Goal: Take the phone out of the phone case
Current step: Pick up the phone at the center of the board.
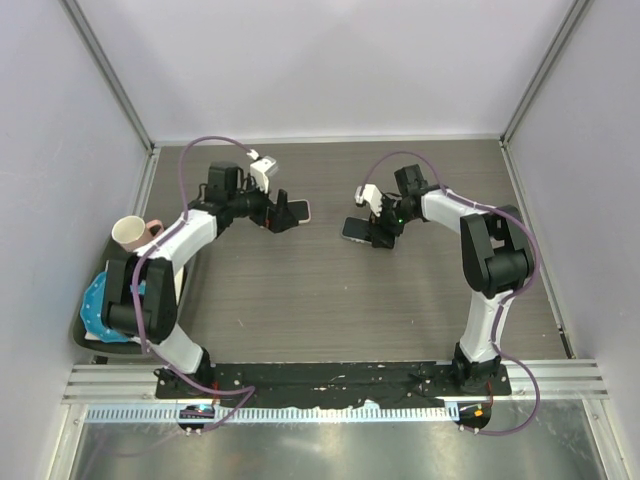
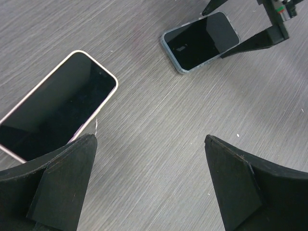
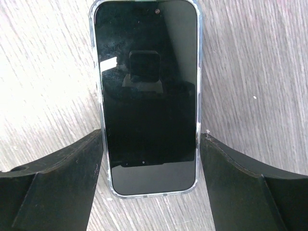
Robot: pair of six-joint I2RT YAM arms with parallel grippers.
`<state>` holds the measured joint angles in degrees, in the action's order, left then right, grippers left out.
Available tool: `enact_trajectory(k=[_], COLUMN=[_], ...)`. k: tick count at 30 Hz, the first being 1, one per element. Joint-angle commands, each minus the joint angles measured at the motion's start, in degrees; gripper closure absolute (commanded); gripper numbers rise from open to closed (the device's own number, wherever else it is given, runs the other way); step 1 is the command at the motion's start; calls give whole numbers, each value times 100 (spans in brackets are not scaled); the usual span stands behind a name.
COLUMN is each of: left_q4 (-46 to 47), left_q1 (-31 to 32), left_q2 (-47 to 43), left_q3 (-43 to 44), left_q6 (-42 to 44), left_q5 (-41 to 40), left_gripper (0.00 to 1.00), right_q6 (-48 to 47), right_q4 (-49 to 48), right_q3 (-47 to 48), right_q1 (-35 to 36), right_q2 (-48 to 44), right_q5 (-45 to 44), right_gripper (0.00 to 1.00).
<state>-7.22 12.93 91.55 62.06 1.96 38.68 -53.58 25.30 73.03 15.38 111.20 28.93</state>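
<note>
A black-screened phone (image 3: 147, 96) in a clear phone case (image 3: 149, 193) lies flat on the wood-grain table (image 1: 320, 300), right of centre (image 1: 357, 229). My right gripper (image 3: 151, 139) straddles its near end, one finger against each long side of the case, and holds it at its width. The left wrist view shows the same cased phone (image 2: 199, 41) with the right fingers (image 2: 262, 41) at its end. My left gripper (image 2: 150, 139) hangs wide open over bare table, with nothing between its fingers. A second phone (image 2: 55, 106) with a pale pink edge lies just beside its left finger (image 1: 295, 211).
A cream and pink mug (image 1: 130, 233) stands at the table's left edge. Near it a blue speckled thing (image 1: 97, 300) rests on a dark tray (image 1: 90, 335). Enclosure walls rise at the back and on both sides.
</note>
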Motion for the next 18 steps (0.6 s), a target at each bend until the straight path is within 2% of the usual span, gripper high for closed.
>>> enact_trajectory(k=[1, 18], left_q4=[467, 573], left_q1=[174, 649], left_q2=[214, 1146], left_q3=[254, 790], left_q6=[-169, -687], left_q5=[140, 184], left_gripper=[0, 0], right_q6=[462, 999], right_q4=[168, 10], right_q3=[-123, -264], right_q1=[80, 106], right_q2=[-265, -388], right_q5=[807, 1089], right_gripper=[59, 60])
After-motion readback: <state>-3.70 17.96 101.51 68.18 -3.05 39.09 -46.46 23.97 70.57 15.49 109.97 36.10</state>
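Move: The right hand already grips the phone in the clear case by its long edges near its right end, so the phone's middle lies about 4 cm to this hand's left, 1 cm ahead, at finger height. From the open left hand that same phone is some 23 cm to the right, 4 cm farther out and 12 cm below. The cream-rimmed phone lies about 10 cm ahead of the left hand, 1 cm to its left, 13 cm below. Still pinching the clear-cased phone by its long edges, the right hand draws it about 3 cm back and leftward, rolling some 10 degrees so that the hand's left side lifts. Meanwhile the left hand, fingers wide open, heads right towards that phone by about 5 cm, sinking a couple of centimetres and leaving the cream-rimmed phone behind on its left. ##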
